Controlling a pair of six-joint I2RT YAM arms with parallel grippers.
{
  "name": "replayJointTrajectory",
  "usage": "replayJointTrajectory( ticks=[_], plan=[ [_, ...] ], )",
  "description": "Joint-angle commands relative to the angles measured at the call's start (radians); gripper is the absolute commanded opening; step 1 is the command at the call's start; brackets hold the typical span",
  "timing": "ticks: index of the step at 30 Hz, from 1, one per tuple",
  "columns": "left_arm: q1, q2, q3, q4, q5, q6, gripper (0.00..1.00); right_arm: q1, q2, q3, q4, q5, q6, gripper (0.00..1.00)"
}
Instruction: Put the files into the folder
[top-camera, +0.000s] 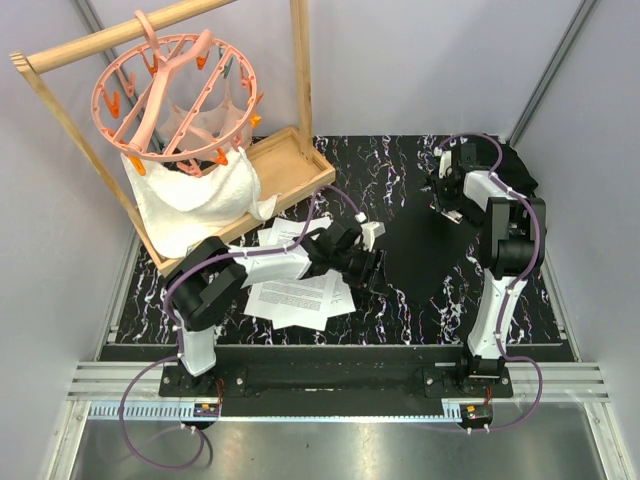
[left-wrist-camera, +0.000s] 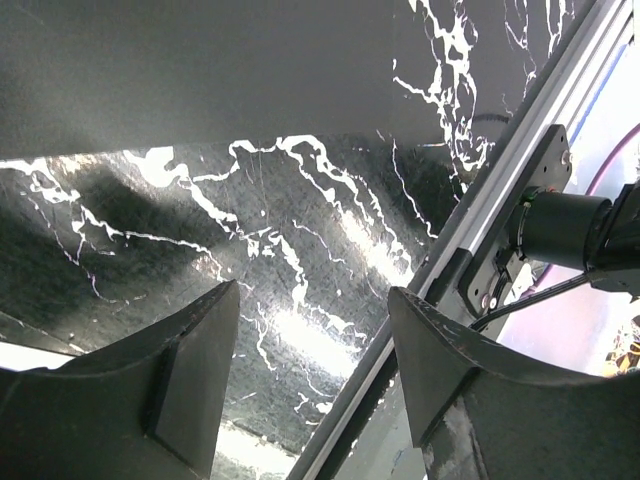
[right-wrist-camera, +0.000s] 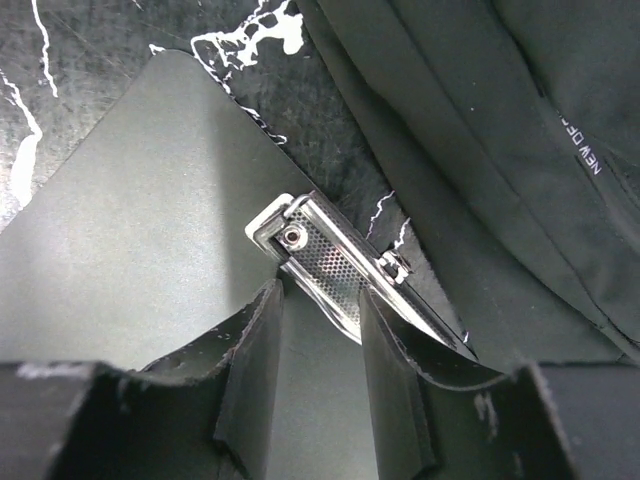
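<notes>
The files (top-camera: 297, 297) are white printed sheets lying loosely fanned at the table's left centre, partly under my left arm. The folder (top-camera: 430, 280) is a flat matte black board to their right. Its silver clip (right-wrist-camera: 335, 262) sits at the far short edge. My right gripper (right-wrist-camera: 320, 290) (top-camera: 452, 210) hangs over that edge, and its jaws are closing on the near end of the clip. My left gripper (top-camera: 372, 262) (left-wrist-camera: 313, 290) hovers between the files and the folder. It is open, and marbled tabletop and the folder's grey face (left-wrist-camera: 200, 70) show beyond its fingers.
A lumpy black fabric bundle (top-camera: 515, 170) (right-wrist-camera: 500, 130) lies right behind the clip. At back left stand a wooden rack with a pink peg hanger (top-camera: 175, 85), a white cloth (top-camera: 190, 205) and a wooden tray (top-camera: 290, 160). The table's metal rail (left-wrist-camera: 440, 280) runs along the near edge.
</notes>
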Motion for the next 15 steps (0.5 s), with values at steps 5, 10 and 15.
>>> replayJointTrajectory(
  ticks=[5, 10, 15],
  plan=[
    [0.0, 0.079, 0.114, -0.005, -0.009, 0.015, 0.64, 0.002, 0.001, -0.003, -0.085, 0.093, 0.071, 0.29],
    [0.023, 0.14, 0.133, -0.005, -0.049, 0.006, 0.64, 0.002, -0.079, -0.072, -0.121, 0.097, 0.138, 0.24],
    [0.043, 0.151, 0.13, -0.004, -0.064, 0.006, 0.64, 0.002, -0.164, -0.174, -0.187, 0.165, 0.229, 0.04]
  ],
)
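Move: The folder's metal clip lies right at my right fingertips, its middle about 1 cm ahead, 2 cm right and 1 cm below; the black cloth is about 8 cm ahead and 9 cm to the right. From my left hand, the folder's middle is roughly 12 cm ahead, 13 cm right and 5 cm lower, and the paper files are 19 cm to the left and 4 cm ahead. I close my right fingers down to a narrow gap on the near-left edge of the clip, then, keeping low, draw the folder back about 4 cm towards my base, the wrist turning some 10 degrees clockwise. My left hand, fingers staying open, sinks about 3 cm and reaches nearly as far forward, coming close to the folder's near corner; contact there can't be seen. ##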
